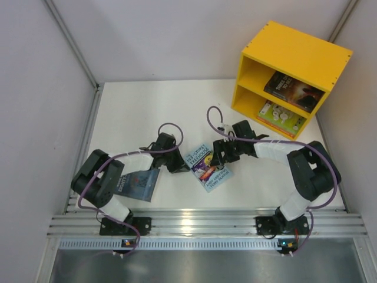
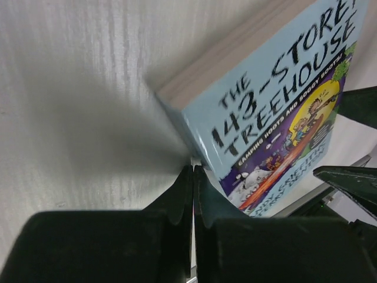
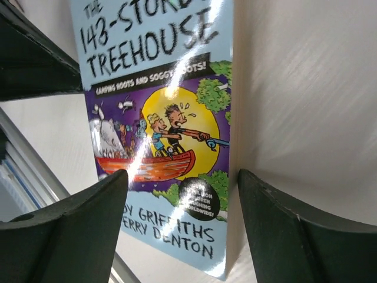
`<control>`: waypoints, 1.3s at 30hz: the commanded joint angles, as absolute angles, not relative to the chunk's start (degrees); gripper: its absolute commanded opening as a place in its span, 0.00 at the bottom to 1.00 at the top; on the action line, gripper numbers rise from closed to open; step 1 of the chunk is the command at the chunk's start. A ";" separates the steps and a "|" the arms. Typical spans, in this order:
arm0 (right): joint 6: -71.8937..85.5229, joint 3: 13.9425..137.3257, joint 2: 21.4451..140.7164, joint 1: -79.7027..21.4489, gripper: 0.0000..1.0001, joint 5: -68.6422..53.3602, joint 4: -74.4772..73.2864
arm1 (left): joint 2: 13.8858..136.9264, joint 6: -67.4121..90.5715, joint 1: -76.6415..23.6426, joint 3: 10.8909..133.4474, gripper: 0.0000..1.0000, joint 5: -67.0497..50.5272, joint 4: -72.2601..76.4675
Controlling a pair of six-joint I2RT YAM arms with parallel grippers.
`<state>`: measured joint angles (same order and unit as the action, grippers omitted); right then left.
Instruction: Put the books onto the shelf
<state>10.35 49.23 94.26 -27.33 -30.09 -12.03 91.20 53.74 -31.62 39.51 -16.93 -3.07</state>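
Observation:
A light blue book lies flat on the white table between the two arms. My left gripper is shut with nothing in it, its tips touching the book's near corner. My right gripper is open and straddles the book's lower end, one finger over the cover and one beside the page edge. A blue-grey book lies by the left arm. The yellow shelf stands at the back right, holding a dark book above and a lime green book below.
An aluminium rail runs along the near table edge beneath the arm bases. White walls close in the left, back and right sides. The right gripper's fingers show at the right of the left wrist view.

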 commanded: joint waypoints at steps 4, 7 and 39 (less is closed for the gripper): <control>23.53 42.02 92.28 -28.83 0.68 -37.09 5.77 | 95.10 54.75 -33.05 40.78 0.00 -15.12 -0.44; 26.44 40.52 92.20 -28.83 0.53 -37.62 9.57 | 94.49 54.67 -33.49 40.61 0.00 -14.68 -0.44; 42.71 32.61 85.87 -20.65 0.00 -57.13 34.62 | 77.60 47.81 -23.55 38.58 0.75 -24.34 -0.45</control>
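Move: Between the two hands lies the 143-Storey Treehouse book: its middle is about 10 cm right of the left hand's shut fingertips, level in reach, and some 5 cm left of the right hand, level in reach and a touch lower, the right hand's open fingers already straddling its page-side edge. Nineteen Eighty-Four lies roughly 27 cm left and 6 cm back of the left hand. The yellow shelf stands about 30 cm ahead and 27 cm right of the right hand, reaching higher. Bracing its shut fingertips against the spine, the left hand stays put while the right hand closes on the page-side edge, turning some 10 degrees clockwise. The right then lifts about 6 cm, drawing slightly back and left and rolling some 30 degrees, its left side rising; meanwhile the left comes free, opens wide and rises about 7 cm, shifting a little forward and left, to straddle the spine. ##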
